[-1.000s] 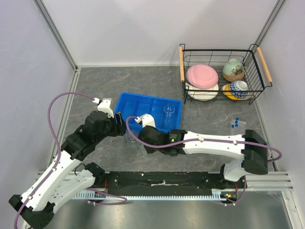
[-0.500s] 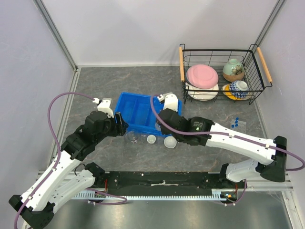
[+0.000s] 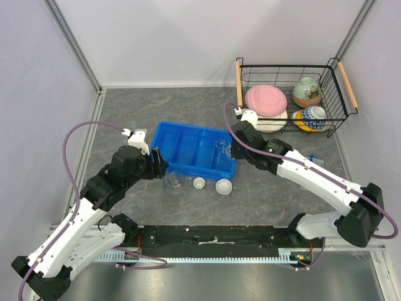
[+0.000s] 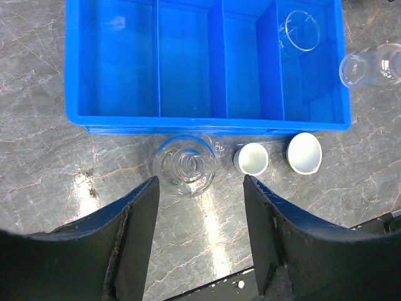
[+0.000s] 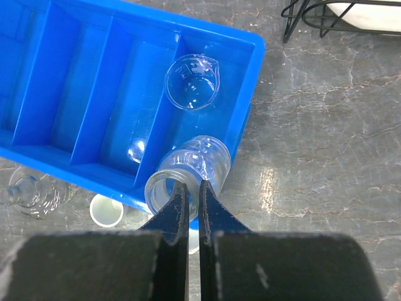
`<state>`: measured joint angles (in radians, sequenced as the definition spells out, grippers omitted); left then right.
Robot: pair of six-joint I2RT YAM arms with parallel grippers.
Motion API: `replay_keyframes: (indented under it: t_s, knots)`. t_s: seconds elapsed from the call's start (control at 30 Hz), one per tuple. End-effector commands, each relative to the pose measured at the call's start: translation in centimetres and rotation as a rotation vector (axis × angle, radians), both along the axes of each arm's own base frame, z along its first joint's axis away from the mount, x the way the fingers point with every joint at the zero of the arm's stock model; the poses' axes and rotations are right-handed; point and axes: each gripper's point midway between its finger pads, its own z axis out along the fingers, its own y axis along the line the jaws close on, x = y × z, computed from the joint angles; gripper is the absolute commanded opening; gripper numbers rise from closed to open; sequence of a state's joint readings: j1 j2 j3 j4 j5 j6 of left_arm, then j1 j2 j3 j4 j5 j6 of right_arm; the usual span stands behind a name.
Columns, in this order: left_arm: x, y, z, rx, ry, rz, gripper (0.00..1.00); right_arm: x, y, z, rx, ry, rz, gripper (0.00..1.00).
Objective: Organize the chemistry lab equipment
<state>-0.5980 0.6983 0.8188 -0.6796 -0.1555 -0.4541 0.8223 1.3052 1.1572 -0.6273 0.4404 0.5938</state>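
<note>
My right gripper (image 5: pixel 193 188) is shut on the rim of a clear glass beaker (image 5: pixel 191 169), one finger inside its mouth. It holds the beaker tilted over the right end of the blue bin (image 3: pixel 182 147). A second beaker (image 5: pixel 192 81) stands in the bin's rightmost compartment. In front of the bin on the table are a clear flask (image 4: pixel 185 164) and two white round dishes (image 4: pixel 252 158) (image 4: pixel 304 152). My left gripper (image 4: pixel 200 188) hangs open well above the table, with nothing between its fingers. Blue-capped tubes (image 3: pixel 309 162) lie at the right.
A black wire basket (image 3: pixel 343 116) at the back right holds a pink plate (image 3: pixel 265 99) and patterned bowls (image 3: pixel 307 91). The bin's other compartments show bare blue floor. Grey walls close in the table on three sides.
My right arm has swung from the bin's front to its right end, carrying the beaker. The two white dishes came into sight. The left arm has not moved.
</note>
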Motion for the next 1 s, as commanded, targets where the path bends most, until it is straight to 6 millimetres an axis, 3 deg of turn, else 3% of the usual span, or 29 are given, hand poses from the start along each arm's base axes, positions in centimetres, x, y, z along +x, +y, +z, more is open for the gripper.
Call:
replay_keyframes:
  t_s: [0.0, 0.43, 0.77, 0.97]
  knots:
    - [0.2, 0.0, 0.9, -0.022, -0.022, 0.015, 0.63, 1.5, 1.9, -0.4, 0.088, 0.004, 0.049, 0.00]
    - [0.3, -0.1, 1.0, -0.021, -0.024, 0.012, 0.63, 2.0, 3.4, -4.2, 0.105, 0.086, 0.097, 0.00]
    - [0.3, -0.1, 1.0, -0.020, -0.024, 0.012, 0.63, 1.8, 3.2, -8.2, 0.064, 0.141, 0.089, 0.00]
    - [0.2, 0.0, 1.0, -0.019, -0.028, 0.013, 0.63, 2.0, 3.1, -9.4, 0.045, 0.147, 0.089, 0.00]
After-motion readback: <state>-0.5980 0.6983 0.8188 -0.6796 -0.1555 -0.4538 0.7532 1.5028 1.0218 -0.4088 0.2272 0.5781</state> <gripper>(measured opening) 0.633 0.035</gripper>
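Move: The right gripper already holds a clear glass bottle by its rim. Its place, the near half of the blue box's right-hand compartment, is about 2 cm ahead, 3 cm left and some 17 cm below. The beaker in that compartment stands roughly 7 cm farther out than that place; the larger white cup is about 7 cm back and 2 cm left of the hand. From the left hand the place is some 8 cm ahead and 21 cm right. Lower the right gripper about 10 cm into the near part of the box's right-hand compartment, fingers kept shut on the bottle's rim. Shift it 2 to 3 cm left on the first half of the way down, clear of the right wall, then go nearly straight down, tipping the fingers some 10 degrees further downward. ##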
